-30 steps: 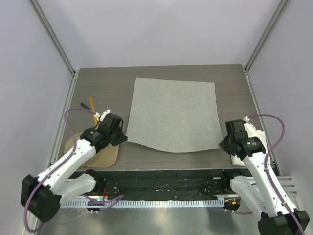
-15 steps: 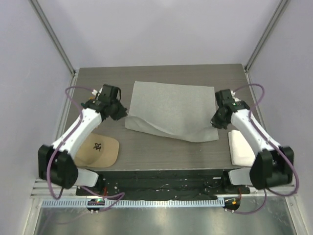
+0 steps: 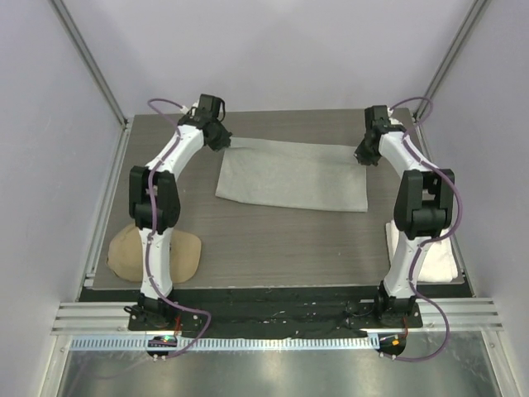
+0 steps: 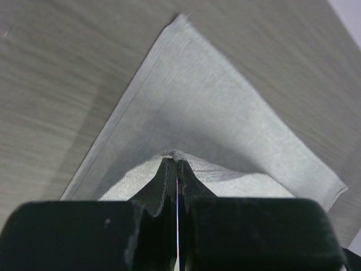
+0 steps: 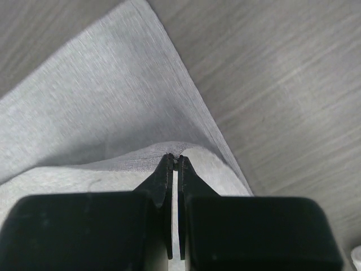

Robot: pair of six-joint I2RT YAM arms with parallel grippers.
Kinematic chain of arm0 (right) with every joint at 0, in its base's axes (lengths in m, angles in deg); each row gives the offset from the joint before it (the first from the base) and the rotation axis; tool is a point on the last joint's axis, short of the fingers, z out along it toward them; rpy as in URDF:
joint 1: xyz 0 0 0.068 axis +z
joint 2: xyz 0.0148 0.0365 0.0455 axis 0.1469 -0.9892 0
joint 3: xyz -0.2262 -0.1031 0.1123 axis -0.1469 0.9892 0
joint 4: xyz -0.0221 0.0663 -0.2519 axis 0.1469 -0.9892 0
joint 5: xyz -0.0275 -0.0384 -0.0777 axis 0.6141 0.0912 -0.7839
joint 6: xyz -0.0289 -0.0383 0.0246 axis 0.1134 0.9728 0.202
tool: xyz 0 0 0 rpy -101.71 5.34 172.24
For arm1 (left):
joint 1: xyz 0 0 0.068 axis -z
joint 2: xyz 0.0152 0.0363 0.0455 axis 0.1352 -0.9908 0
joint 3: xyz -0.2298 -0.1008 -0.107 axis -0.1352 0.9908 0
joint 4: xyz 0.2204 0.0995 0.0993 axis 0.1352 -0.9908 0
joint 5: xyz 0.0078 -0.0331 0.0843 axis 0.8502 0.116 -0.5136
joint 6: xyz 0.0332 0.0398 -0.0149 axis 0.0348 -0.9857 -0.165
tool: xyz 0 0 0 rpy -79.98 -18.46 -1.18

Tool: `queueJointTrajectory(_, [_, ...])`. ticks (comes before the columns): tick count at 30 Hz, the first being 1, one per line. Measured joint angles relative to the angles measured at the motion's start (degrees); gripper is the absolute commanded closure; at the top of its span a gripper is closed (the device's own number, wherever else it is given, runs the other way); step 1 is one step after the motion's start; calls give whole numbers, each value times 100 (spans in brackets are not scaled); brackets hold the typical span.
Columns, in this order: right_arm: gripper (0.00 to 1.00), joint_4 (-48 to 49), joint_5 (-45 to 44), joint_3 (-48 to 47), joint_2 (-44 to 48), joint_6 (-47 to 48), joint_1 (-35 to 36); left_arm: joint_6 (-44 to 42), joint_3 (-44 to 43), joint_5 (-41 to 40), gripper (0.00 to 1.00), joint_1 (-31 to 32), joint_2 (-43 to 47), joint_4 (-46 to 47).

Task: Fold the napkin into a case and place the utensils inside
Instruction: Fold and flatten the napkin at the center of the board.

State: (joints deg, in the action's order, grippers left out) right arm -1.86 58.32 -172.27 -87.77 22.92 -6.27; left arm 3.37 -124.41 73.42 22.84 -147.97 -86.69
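Observation:
The light grey napkin (image 3: 289,178) lies folded in half as a wide strip across the far part of the table. My left gripper (image 3: 220,141) is shut on the upper layer's corner at the strip's far left. My right gripper (image 3: 362,157) is shut on the upper layer's corner at the far right. In the left wrist view the fingertips (image 4: 176,161) pinch a raised ridge of napkin (image 4: 214,113) over the lower layer. In the right wrist view my gripper (image 5: 175,159) pinches napkin (image 5: 101,101) the same way. The utensils are hidden.
A tan cap (image 3: 124,252) lies at the table's near left, partly behind the left arm. A white towel (image 3: 450,265) sits at the near right edge. Both arms stretch far across the grey wooden table (image 3: 273,248).
Both grippers have carried the napkin's near edge away from me to the far edge, folding it in half. The arms went from bent near the front to fully stretched out.

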Motion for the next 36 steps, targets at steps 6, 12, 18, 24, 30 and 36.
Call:
queueJointTrajectory(6, [99,81,129,-767,-461,140,-96,-142,-726,92,100,-72,-411,70])
queueJointTrajectory(12, [99,109,271,-1054,-750,238,-262,-197,-752,105,100,-190,-629,162])
queueJointTrajectory(18, [99,109,433,-1309,-1062,262,-455,-271,-1126,136,100,-243,-903,166])
queueJointTrajectory(24, [99,205,640,-1410,-1300,304,-476,-269,-1198,173,100,-245,-1021,286])
queueJointTrajectory(30, [99,293,769,-1499,-1541,372,-476,-264,-1204,144,100,-249,-1119,286])
queueJointTrajectory(36, [99,321,846,-1790,-1698,374,-481,-240,-1235,79,100,-284,-1134,280])
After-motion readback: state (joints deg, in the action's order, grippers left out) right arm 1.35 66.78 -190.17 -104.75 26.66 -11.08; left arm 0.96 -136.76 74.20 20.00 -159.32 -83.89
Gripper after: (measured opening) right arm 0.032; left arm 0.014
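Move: Both hands already pinch the napkin's lifted edge. From the left hand, the lower layer's far-left corner is about 11 cm ahead, 3 cm left and 8 cm below; the fold's left end is some 13 cm back, 2 cm left, and the utensils roughly 8 cm back, 20 cm left. From the right hand, the far-right corner is 12 cm ahead, 3 cm right and 7 cm below; the fold's right end is 14 cm back, 2 cm right. Both hands keep the lifted napkin edge pinched in shut fingers and carry it forward over the lower layer towards its far corners, fast at first, then easing. The right goes about 8 cm, sinking 3 and edging 2 cm rightward; the left goes some 6 cm, rising slightly before it sinks to 2 cm below its starting height. ##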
